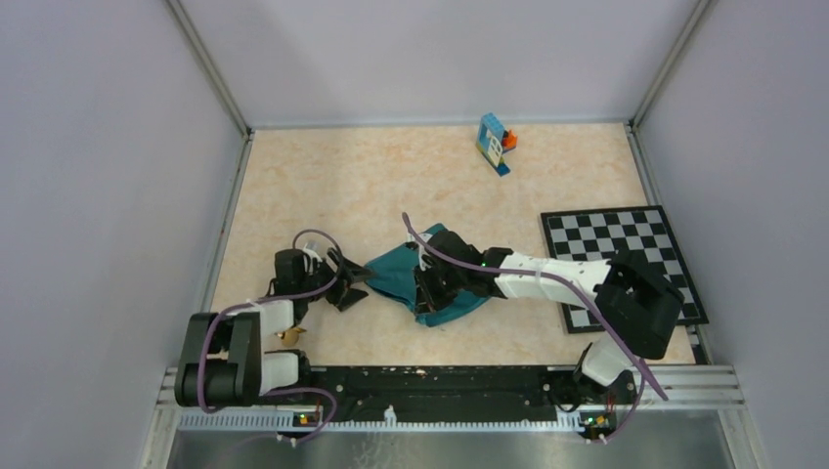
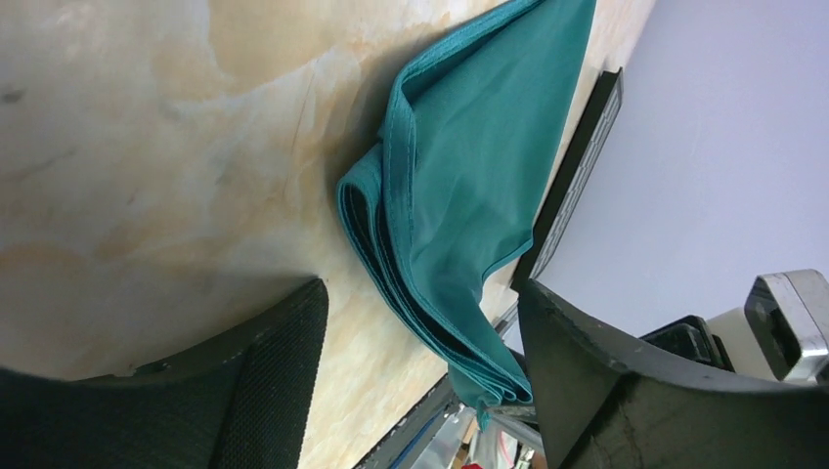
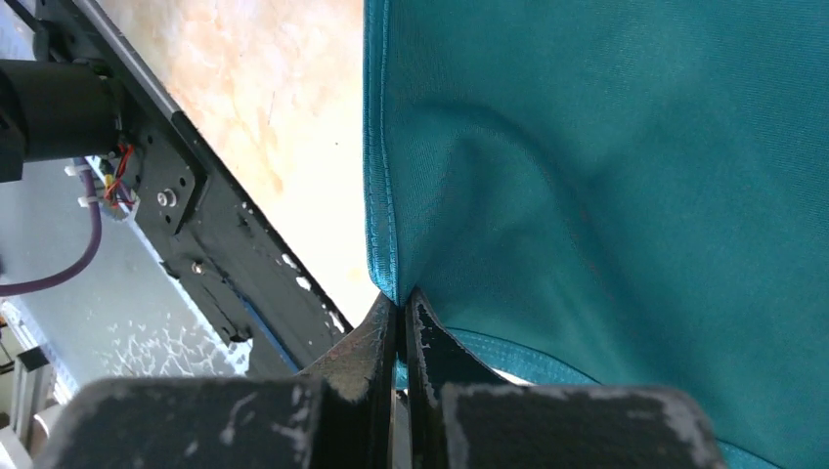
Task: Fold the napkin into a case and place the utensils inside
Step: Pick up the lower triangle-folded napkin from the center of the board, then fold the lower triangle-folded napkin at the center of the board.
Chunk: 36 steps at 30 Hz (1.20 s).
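The teal-green napkin (image 1: 396,274) lies bunched and folded in several layers on the table between the two arms. My right gripper (image 1: 427,290) reaches in from the right and is shut on the napkin's hemmed edge (image 3: 391,225), which is pinched at its fingertips (image 3: 401,305) and lifted slightly. My left gripper (image 1: 360,281) sits at the cloth's left end, open. In the left wrist view the napkin's layered corner (image 2: 459,322) hangs between the left fingers (image 2: 264,391), close to the right one, unclamped. A golden-yellow utensil piece (image 1: 290,335) peeks out beside the left arm, mostly hidden.
A black-and-white checkerboard mat (image 1: 626,244) lies at the right, partly under the right arm. Blue-orange toy blocks (image 1: 496,143) stand near the back wall. The black base rail (image 1: 440,379) runs along the near edge, and walls enclose the table.
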### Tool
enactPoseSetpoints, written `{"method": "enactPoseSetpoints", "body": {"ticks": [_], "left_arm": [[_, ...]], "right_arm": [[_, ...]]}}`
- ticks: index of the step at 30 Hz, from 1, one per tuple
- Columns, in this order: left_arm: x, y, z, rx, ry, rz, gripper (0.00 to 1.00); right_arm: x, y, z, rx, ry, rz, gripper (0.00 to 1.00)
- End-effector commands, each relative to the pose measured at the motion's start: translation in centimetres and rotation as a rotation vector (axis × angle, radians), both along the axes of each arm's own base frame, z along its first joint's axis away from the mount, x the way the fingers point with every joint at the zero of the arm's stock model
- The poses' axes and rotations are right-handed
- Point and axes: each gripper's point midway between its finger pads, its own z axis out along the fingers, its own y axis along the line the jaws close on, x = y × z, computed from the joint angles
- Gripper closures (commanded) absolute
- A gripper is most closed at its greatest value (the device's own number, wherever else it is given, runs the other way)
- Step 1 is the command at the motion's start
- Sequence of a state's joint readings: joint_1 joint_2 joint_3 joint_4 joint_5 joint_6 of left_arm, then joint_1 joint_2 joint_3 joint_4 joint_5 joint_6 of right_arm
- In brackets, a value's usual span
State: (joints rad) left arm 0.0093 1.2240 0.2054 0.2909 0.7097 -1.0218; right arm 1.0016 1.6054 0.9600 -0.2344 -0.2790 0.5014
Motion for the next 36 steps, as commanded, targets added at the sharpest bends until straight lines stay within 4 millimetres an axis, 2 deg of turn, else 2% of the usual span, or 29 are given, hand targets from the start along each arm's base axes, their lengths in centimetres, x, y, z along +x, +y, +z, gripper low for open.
{"method": "enactPoseSetpoints", "body": {"ticks": [1,9,15,21,23,27,31,36], "left_arm": [[1.0,-0.5,-0.9,0.04,-0.016,-0.026,0.25],[2.9,0.4,-1.2,0.157,-0.07,-0.021,0.51],[3.8,0.9,-0.6,0.209,-0.089,-0.023,0.7],[5.1,1.8,1.4,0.286,-0.121,-0.005,0.87],[5.5,2.0,2.2,0.309,-0.121,0.002,0.96],[6.5,1.5,3.7,0.376,-0.103,-0.004,0.98],[7.4,0.2,4.1,0.457,-0.055,-0.002,1.0],[8.8,-2.0,4.2,0.517,-0.002,0.018,1.0]], "right_arm": [[0.9,0.7,3.2,0.13,-0.031,-0.008,1.0],[0.5,0.6,3.2,0.174,-0.013,0.024,1.0],[0.1,0.7,3.0,0.186,-0.014,0.057,1.0],[-0.8,0.9,3.8,0.269,0.015,0.097,1.0],[-0.7,0.3,3.6,0.308,0.043,0.088,1.0],[-0.5,-0.9,2.9,0.341,0.102,0.077,1.0],[-0.9,-1.8,1.9,0.361,0.155,0.064,1.0],[-0.2,-3.4,0.9,0.378,0.178,0.01,1.0]]}}
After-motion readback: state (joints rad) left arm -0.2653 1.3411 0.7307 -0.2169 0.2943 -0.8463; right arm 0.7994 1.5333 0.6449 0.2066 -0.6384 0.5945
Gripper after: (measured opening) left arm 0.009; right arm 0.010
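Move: The napkin's left corner, which my open left fingers are about to shut on, lies roughly 3 cm ahead of that hand, 1 cm to its right and about 2 cm lower. The napkin's near corner, pinched in my right hand, is about 5 cm back, 11 cm right and 5 cm higher; the yellow tool lies some 10 cm back and 15 cm left. From my right hand, the left corner is about 9 cm ahead, 10 cm left and 6 cm below. I ease my left hand forward and slightly down onto the napkin's left corner, closing its fingers to pinch the cloth, then raise it about 5 cm while still going forward and drifting right, the fingers tipping some 20 degrees steeper. My right hand keeps its pinch on the near corner, shifting about 2.5 cm right as its fingers swing up towards level. ##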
